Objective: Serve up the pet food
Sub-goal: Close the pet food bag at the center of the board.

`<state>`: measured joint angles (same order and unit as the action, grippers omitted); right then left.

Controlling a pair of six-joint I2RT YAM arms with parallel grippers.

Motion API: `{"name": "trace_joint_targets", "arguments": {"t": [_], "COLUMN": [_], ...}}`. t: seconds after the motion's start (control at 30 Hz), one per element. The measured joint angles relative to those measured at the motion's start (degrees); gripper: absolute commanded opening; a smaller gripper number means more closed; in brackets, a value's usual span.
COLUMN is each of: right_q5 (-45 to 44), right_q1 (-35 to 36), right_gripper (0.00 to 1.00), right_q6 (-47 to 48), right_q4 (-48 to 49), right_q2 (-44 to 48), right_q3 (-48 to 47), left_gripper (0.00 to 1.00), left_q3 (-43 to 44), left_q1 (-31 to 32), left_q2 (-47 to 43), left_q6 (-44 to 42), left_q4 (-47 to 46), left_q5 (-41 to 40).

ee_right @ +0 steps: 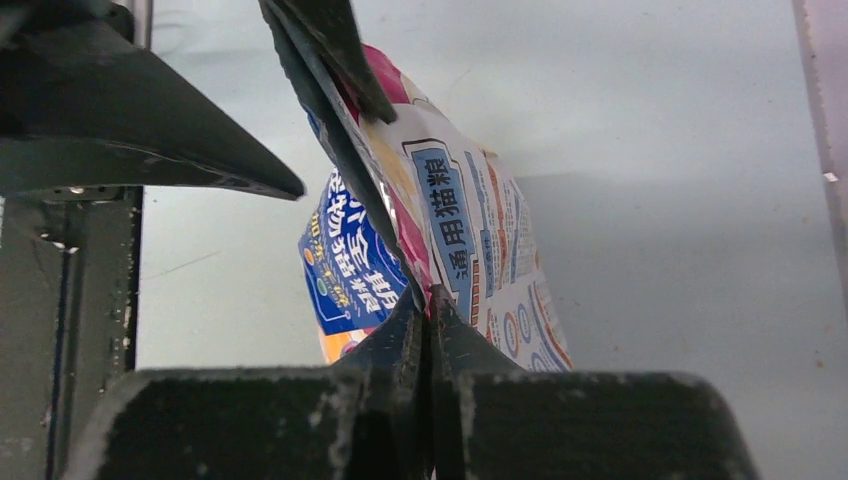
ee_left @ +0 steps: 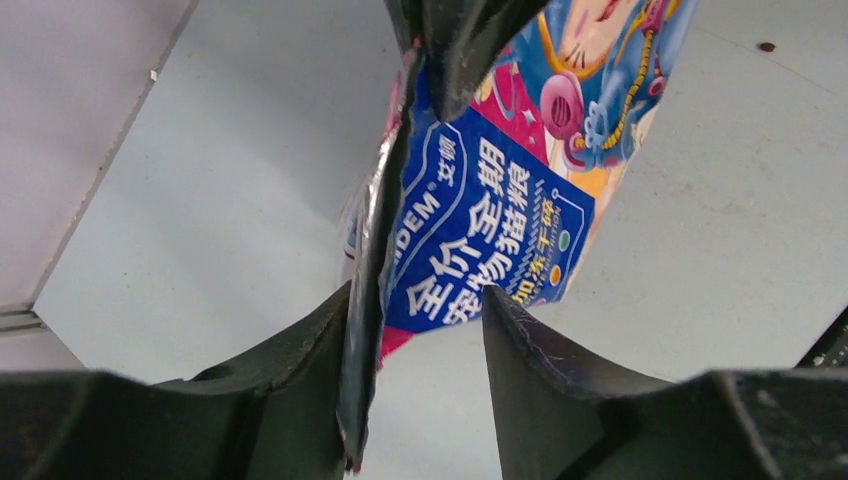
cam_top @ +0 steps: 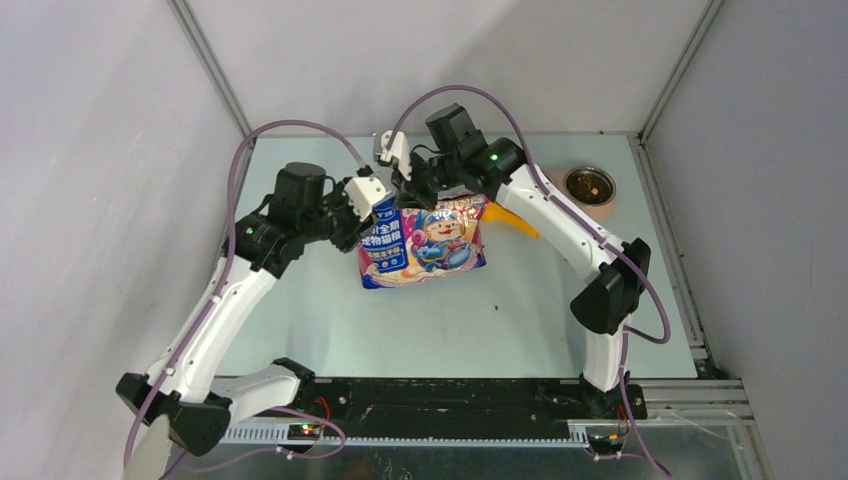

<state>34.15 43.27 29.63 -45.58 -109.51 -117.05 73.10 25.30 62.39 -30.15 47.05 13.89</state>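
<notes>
The pet food is hidden inside the glossy pink-and-blue bag, which stands on the middle of the table. A single small dark pellet lies loose on the table. My right gripper is shut on the bag, pinching its top edge. My left gripper is open at the bag's upper left corner. The bag's edge lies against one finger, with a clear gap to the other finger.
A round metal bowl with brownish contents stands at the back right of the table. A yellow scoop lies partly hidden behind my right arm, just right of the bag. Enclosure walls and rails border the table.
</notes>
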Motion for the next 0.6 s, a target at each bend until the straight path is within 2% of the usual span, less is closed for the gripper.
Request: {"name": "trace_joint_targets", "arguments": {"t": [0.07, 0.13, 0.17, 0.2, 0.23, 0.27, 0.3, 0.37, 0.43, 0.6], "right_q5": [1.64, 3.1, 3.69, 4.63, 5.14, 5.75, 6.25, 7.43, 8.31, 8.83], "right_q1": [-0.79, -1.4, -1.62, -1.97, -2.19, -2.49, -2.75, -3.3, -3.52, -3.54], "right_gripper": [0.0, 0.0, 0.0, 0.01, 0.1, 0.17, 0.29, 0.39, 0.44, 0.46], "right_q6": [-0.61, -1.01, -1.22, -1.44, -1.66, -1.79, -1.88, -1.95, -1.6, -0.66], "right_q4": [-0.39, -0.66, -0.79, -1.03, -1.18, -1.53, -1.79, -2.6, -3.34, -3.3], "right_q2": [0.0, -0.04, -0.09, -0.11, -0.13, -0.15, -0.15, -0.2, -0.2, -0.13], "right_q3": [0.0, 0.0, 0.0, 0.0, 0.0, -0.02, -0.11, -0.57, -1.38, -1.75], "left_gripper": [0.41, 0.26, 0.09, 0.05, 0.01, 0.0, 0.0, 0.0, 0.0, 0.0], "left_q3": [0.0, 0.07, 0.17, 0.42, 0.63, 1.05, 1.4, 1.66, 1.75, 2.01], "left_q1": [0.09, 0.09, 0.09, 0.09, 0.09, 0.09, 0.11, 0.31, 0.28, -1.53], "left_q2": [1.36, 2.45, 3.04, 3.61, 3.93, 4.46, 4.83, 5.11, 5.11, 4.33], "left_q6": [-0.33, -0.7, -1.05, -1.4, -1.14, -1.55, -1.75, -1.79, -1.81, -2.32], "left_q4": [-1.31, -2.43, -2.91, -3.3, -3.45, -3.67, -3.65, -3.39, -3.13, -1.33], "left_q5": [-0.07, -0.17, -0.2, -0.24, -0.33, -0.57, -0.52, -0.9, -1.11, 2.12]}}
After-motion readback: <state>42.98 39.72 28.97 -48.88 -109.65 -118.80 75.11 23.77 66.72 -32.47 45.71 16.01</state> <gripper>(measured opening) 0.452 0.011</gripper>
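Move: The pet food bag's left top edge lies between the left hand's open fingers, about 2 cm ahead and 1 cm right at the same height; the bag's body is some 10 cm right, 2 cm back and 10 cm below. The yellow scoop is roughly 30 cm right, 4 cm ahead and 20 cm below. The right hand already pinches the top edge at its fingertips. The left hand reaches 2.5 cm forward and pinches the bag's top edge; the right hand opens, easing slightly right. ##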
